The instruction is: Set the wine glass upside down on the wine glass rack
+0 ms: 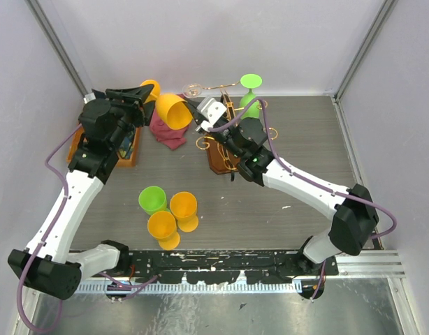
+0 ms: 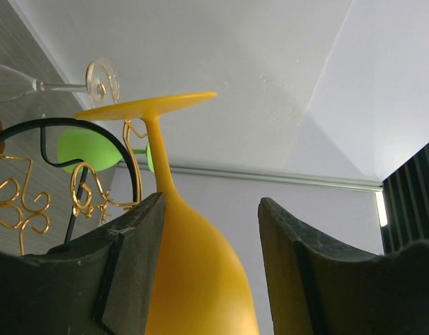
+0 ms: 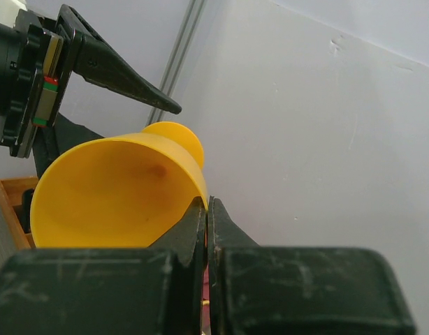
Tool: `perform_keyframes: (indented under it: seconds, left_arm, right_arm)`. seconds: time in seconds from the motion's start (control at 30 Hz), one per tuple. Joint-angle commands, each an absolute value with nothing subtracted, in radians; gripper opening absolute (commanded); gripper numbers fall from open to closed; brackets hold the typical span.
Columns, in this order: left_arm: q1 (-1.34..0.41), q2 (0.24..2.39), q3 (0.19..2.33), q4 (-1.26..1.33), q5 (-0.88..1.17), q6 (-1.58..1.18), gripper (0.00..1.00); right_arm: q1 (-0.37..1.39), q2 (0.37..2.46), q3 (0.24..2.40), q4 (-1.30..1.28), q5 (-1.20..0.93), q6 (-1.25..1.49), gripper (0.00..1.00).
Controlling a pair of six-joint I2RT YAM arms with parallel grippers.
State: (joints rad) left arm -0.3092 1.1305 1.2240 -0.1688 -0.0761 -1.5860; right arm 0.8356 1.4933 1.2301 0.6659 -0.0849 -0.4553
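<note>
The orange wine glass [image 1: 174, 110] lies on its side in the air at the back of the table, foot toward the left. My right gripper [image 1: 198, 115] is shut on its rim [image 3: 200, 183], pinching the wall between both fingers [image 3: 208, 202]. My left gripper [image 1: 149, 96] stands open around the bowl [image 2: 200, 279] just below the stem. Its left finger [image 2: 131, 244] touches the bowl and its right finger [image 2: 298, 258] is still apart. The wine glass rack [image 1: 221, 150], gold wire on a brown base, stands just right of the glass. Its scrolls [image 2: 89, 192] show beyond the left gripper.
A green glass [image 1: 251, 91] and a clear glass [image 1: 193, 89] hang on the rack. A green glass [image 1: 152, 199] and two orange ones [image 1: 183, 204] [image 1: 162, 225] stand at the table's front. A maroon cloth [image 1: 169, 132] lies under the held glass. A wooden tray [image 1: 131, 150] sits at the left.
</note>
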Motion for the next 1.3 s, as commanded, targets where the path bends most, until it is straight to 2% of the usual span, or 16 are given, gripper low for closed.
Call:
perform_keyframes:
  seconds: [0.0,0.33,0.67,1.27]
  left_arm:
    - [-0.308,1.148,1.240,-0.132,-0.048,-1.593,0.62]
    - [-0.307,1.171,1.243,-0.149,-0.030,-1.593,0.57]
    - [-0.308,1.203,1.257,-0.122,-0.013,-1.596,0.47]
    - [-0.308,1.235,1.271,-0.088,0.008,-1.599,0.23]
  right_arm:
    - [0.841,1.495,1.279,0.758,-0.093,-0.433,0.01]
    - [0.842,1.511,1.298,0.784,-0.091,-0.433,0.01]
    - [0.847,1.510,1.293,0.776,-0.123,-0.397,0.01]
    - [0.852,1.504,1.296,0.765,-0.175,-0.375,0.01]
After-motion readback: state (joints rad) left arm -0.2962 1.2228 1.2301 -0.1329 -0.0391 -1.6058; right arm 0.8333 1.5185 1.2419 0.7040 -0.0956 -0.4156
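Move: The orange wine glass, its rim pinched by the right gripper and its foot pointing away forward-left, has its middle about 2 cm ahead, 2 cm right and 2 cm below the left hand. From the right hand that middle is some 6 cm left and 2 cm ahead, at about hand height. From the left hand, the rack stands roughly 17 cm right, 7 cm ahead and 23 below; the clear glass on it hangs 8 cm right, 11 ahead, 18 below. Bring the half-open left gripper forward and down, about 2.5 cm each way and slightly right, so its fingers straddle the orange glass's stem just above the bowl. Keep narrowing them all the way until they pinch the stem from above and below. With the right gripper, keep the rim pinched and hold the glass nearly still. ##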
